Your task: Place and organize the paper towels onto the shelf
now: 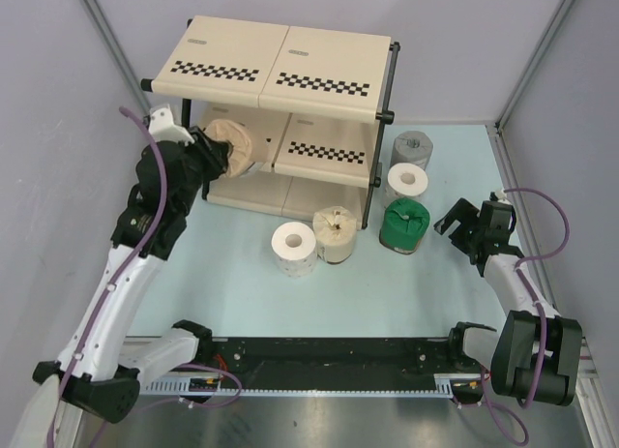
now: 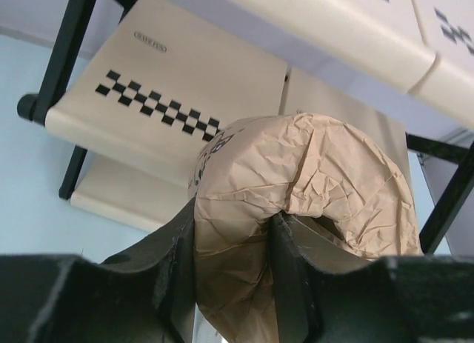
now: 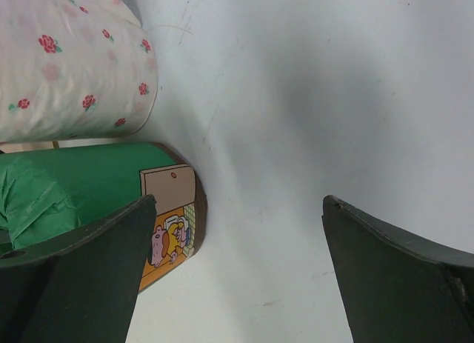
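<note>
My left gripper (image 1: 219, 156) is shut on a tan paper-wrapped roll (image 1: 238, 144), held at the left end of the shelf's (image 1: 280, 66) middle tier. In the left wrist view one finger sits inside the crumpled roll's (image 2: 326, 180) centre hole and the other outside its wall, with the chequered shelf panel (image 2: 148, 106) behind. On the table stand a white roll (image 1: 293, 247), a tan roll (image 1: 336, 233), a green-wrapped roll (image 1: 404, 224), another white roll (image 1: 407, 182) and a grey roll (image 1: 413, 148). My right gripper (image 1: 456, 233) is open just right of the green roll (image 3: 74, 187), holding nothing.
The flower-printed white roll (image 3: 67, 69) lies just beyond the green one in the right wrist view. Grey walls close in the table on the left, back and right. A black rail (image 1: 329, 351) runs along the near edge between the arm bases.
</note>
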`<control>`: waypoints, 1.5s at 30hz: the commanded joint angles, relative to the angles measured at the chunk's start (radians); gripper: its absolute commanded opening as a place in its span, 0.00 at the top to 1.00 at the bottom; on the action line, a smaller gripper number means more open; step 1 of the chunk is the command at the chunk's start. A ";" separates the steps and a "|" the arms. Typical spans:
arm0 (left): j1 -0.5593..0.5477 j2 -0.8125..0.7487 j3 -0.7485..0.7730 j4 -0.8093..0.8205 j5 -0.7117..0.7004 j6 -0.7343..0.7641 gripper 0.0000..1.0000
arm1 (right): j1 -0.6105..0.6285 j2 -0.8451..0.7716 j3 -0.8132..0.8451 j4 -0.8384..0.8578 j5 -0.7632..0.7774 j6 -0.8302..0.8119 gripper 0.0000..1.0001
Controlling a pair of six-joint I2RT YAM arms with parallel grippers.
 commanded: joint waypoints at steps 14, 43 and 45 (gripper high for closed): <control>0.020 0.217 0.037 0.338 -0.068 -0.075 0.59 | 0.000 0.010 0.025 0.025 -0.023 0.020 0.02; 0.035 0.297 0.002 0.407 -0.068 -0.075 0.16 | 0.000 0.025 0.025 0.027 -0.038 0.023 0.02; 0.035 0.287 0.002 0.407 -0.063 -0.075 0.14 | 0.000 0.026 0.025 0.030 -0.044 0.022 0.02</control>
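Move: The left hand holds the brown roll by its wall, just in front of the shelf's left end. The spot for it, on the middle shelf's left panel, is about 14 cm ahead, 4 cm right and 8 cm below; the middle shelf's right panel lies 12 cm ahead, 23 cm right, and the top shelf's left panel 14 cm ahead, 3 cm right, some 13 cm up. From the right hand that spot is roughly 14 cm ahead, 48 cm left and 21 cm up. Forward some 11 cm, the left hand carries the roll in over the middle shelf's left panel, under the top board, and sinks about 4 cm to set it down while the wrist swings slightly counter-clockwise. Near the end of the reach the fingers spread to about double their gap, easing their grip on the wall; then the hand stays there, one finger still in the core's mouth. ##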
